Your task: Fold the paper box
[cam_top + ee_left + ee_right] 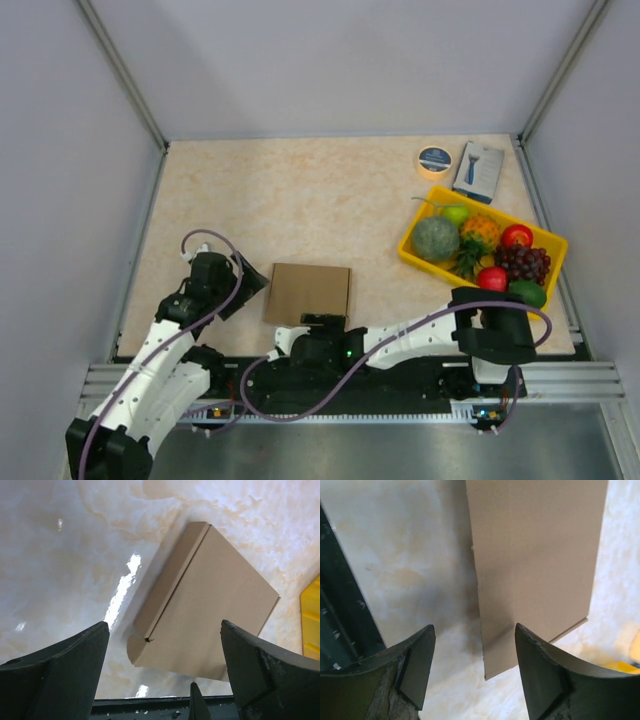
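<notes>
The paper box [308,292] is a flat, closed brown carton lying near the table's front edge, between the two arms. My left gripper [245,285] stands open just left of it. In the left wrist view the paper box [205,600] fills the middle, and a rounded tab [134,651] sticks out at its near corner. The left gripper [164,625] has its fingers wide apart and holds nothing. My right gripper [320,323] is at the carton's near edge. In the right wrist view the paper box [535,555] hangs a corner between the spread fingers of the open right gripper [474,628].
A yellow tray [412,250] of toy fruit stands at the right, close to the right arm's elbow. A tape roll [434,159] and a blue-and-white retail box [478,171] lie at the back right. Grey walls close off three sides.
</notes>
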Controlling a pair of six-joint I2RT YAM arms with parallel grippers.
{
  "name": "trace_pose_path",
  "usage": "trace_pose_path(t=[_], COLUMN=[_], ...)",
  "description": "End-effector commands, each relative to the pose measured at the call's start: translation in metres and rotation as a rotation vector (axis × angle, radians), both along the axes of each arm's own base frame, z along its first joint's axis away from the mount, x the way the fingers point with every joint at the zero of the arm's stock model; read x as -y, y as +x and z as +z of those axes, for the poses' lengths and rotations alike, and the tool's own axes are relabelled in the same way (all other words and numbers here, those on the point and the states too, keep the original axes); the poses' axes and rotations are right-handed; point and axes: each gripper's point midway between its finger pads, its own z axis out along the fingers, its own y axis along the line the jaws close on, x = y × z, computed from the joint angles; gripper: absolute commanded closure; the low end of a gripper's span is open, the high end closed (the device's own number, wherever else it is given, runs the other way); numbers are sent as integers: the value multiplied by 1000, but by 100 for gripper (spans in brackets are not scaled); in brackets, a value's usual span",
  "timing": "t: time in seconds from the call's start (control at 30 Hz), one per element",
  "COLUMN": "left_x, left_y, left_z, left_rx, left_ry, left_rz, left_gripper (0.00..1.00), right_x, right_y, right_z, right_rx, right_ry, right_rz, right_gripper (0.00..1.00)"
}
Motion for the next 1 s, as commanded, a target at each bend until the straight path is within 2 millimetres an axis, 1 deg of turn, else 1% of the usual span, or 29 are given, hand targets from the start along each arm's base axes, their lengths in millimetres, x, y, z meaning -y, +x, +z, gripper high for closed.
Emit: trace_pose_path(t=[0.0, 0.07, 0.1, 0.17, 0.2, 0.23, 0.27, 0.43, 0.47, 0.5, 0.57, 0.63, 0.67, 0.87, 0.9, 0.97], left_x=[-3, -1, 0, 6, 8, 9, 12, 13, 14, 17, 19, 22, 22, 27, 28, 28], left_y=[-6, -8, -10, -12, -14, -12, -14, -12, -12, -13, -12, -12, -14, -12, -13, -12], left_z=[13, 13, 11, 11, 7, 7, 4, -2, -5, -6, -11, -13, -18, -22, -21, -22], left_rx=[-21, -29, -41, -54, -67, -64, -73, -87, -88, -92, -101, -111, -124, -115, -110, -93], left_ry=[-43, -73, -86, -134, -151, -167, -182, -213, -223, -242, -262, -283, -287, -325, -330, -342], left_rz=[53, 53, 55, 52, 45, 48, 35, 39, 39, 28, 29, 20, 16, -10, -18, -23], left_gripper=[2, 2, 2, 2, 2, 2, 2, 2, 2, 2, 2, 2, 2, 2, 2, 2], right_x=[-14, -15, -15, -14, -13, -13, -12, -11, -11, -13, -12, -12, -12, -11, -11, -11], right_y=[24, 27, 26, 26, 26, 26, 27, 27, 26, 26, 26, 26, 25, 25, 24, 24], right_z=[29, 25, 18, 14, 13, 13, 13, 24, 25, 27, 28, 29, 29, 36, 41, 43], right_rx=[220, 252, 258, 279, 287, 292, 296, 310, 308, 308, 310, 307, 299, 293, 291, 286], right_ry=[11, -23, -47, -63, -65, -64, -57, -16, -10, 0, 0, 1, 4, 35, 50, 60], right_rz=[-79, -75, -67, -58, -59, -58, -60, -66, -63, -60, -58, -58, -53, -61, -63, -61], right_gripper=[36, 37, 38, 41, 41, 43, 45, 55, 60, 61, 67, 70, 73, 80, 81, 82])
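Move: The paper box's untucked front flap has its middle about 2 cm ahead of the right hand, 3 cm to its left and 1 cm below, so the open fingers already straddle its line. The box body's middle lies some 7 cm ahead and 3 left, its left wall 7 ahead and 12 left. From the left hand, the flap's middle is about 7 cm back, 12 right and 6 below; that wall is 4 right and 1 back. The front flap is taken between the right hand's fingers, towards its right end: the hand slides forward about 3 cm, fingertips tipping up some 15 degrees, then closes from well open to a narrow gap over the cardboard edge and rises nearly 2 cm. The left hand, still wide open, eases down, back and right, about 4 cm in all, towards the box's near left corner, its left side rolling down. ##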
